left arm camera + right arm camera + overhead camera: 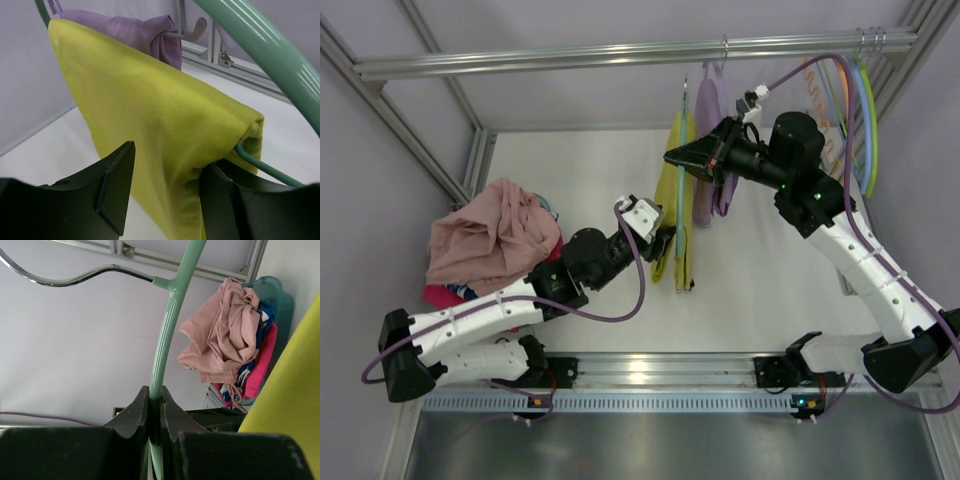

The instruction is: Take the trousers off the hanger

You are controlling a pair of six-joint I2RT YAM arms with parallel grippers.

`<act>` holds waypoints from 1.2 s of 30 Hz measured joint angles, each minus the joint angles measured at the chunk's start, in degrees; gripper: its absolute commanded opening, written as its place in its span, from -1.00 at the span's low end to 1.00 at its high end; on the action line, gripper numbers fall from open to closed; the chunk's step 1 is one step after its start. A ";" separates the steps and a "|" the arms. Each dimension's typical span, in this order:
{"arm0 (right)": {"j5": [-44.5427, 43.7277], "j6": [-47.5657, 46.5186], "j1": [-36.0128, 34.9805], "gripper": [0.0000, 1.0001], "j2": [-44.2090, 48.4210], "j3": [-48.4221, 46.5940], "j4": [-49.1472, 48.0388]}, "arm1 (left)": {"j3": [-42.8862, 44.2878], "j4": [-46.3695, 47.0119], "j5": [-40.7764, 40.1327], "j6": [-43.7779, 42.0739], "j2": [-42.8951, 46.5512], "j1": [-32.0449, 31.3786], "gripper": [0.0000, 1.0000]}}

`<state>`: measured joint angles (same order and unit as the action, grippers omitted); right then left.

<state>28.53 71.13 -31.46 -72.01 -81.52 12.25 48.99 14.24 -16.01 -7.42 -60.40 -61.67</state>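
Observation:
The yellow trousers [672,205] hang folded over the bar of a green hanger [681,150] under the rail. The lilac trousers [707,150] hang on a second hanger just to the right. My right gripper [672,158] is shut on the green hanger's arm [167,335]. My left gripper [662,238] is open, its jaws on either side of the yellow cloth [150,115] near the fold's lower end. The right finger [235,200] touches the cloth, the left finger [112,185] stands apart. The lilac pair [135,32] shows behind the yellow in the left wrist view.
A dusty-pink garment [490,235] lies heaped on a basket with red-magenta cloth [445,295] at the left. Several empty coloured hangers [855,110] hang at the rail's right end. The metal rail [570,55] crosses the top. Frame posts stand at both sides.

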 measured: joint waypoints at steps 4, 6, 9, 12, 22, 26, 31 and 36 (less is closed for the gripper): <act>0.24 0.13 0.00 -1.00 0.00 0.00 -0.46 | 0.79 0.96 -0.15 -0.02 -0.98 0.00 -0.45; 0.24 0.07 0.00 -1.00 0.00 0.00 -0.52 | 1.22 1.25 -0.33 -0.22 -1.57 -0.09 -0.72; 0.20 -0.22 0.02 -1.00 0.00 0.00 -0.52 | 1.55 1.62 -0.83 -1.18 -1.95 -0.22 -1.00; 0.17 -1.16 0.09 -1.00 0.09 0.11 -0.50 | 1.60 1.49 -1.22 -3.04 -1.66 -0.26 -1.00; 1.07 -6.49 0.26 -1.00 5.03 7.45 -2.12 | 10.21 -8.55 2.08 -5.81 1.27 0.68 -1.00; 2.38 -8.20 0.50 -1.00 5.53 9.38 -2.95 | 16.76 -13.22 2.54 -6.34 1.18 0.96 -1.00; 2.82 -9.29 1.03 -1.00 6.97 10.36 -5.20 | 24.59 -19.19 2.64 -7.61 -1.05 1.09 -1.00; 2.75 -10.47 2.08 -1.00 8.09 12.50 -8.48 | 32.87 -22.84 2.01 -8.61 -5.68 2.12 -1.00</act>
<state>31.29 60.66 -29.39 -63.92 -69.01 3.77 81.87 -8.60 -14.00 -16.03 -66.08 -59.55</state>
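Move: The near end of the trousers' fold lies about 2 cm ahead of the left hand point, 2 cm to its right and 2 cm above, its cloth already running between the open fingers. The green hanger's middle is some 8 cm ahead, 3 cm right and 8 cm up; the purple trousers hang roughly 18 cm out and 10 cm right, at hand height. From the right hand, gripping the hanger, that fold end is about 5 cm back, 1 cm left and 11 cm below. The left fingers close on the yellow cloth at the near end of the fold and pinch it, then the left hand pulls it almost straight up beside the hanger, about 15 cm, drifting slightly left and tilting up a little. The right hand keeps its grip on the green hanger, easing it down, back and right by 2 cm or so each way while rolling its forward side up some 15 degrees. ##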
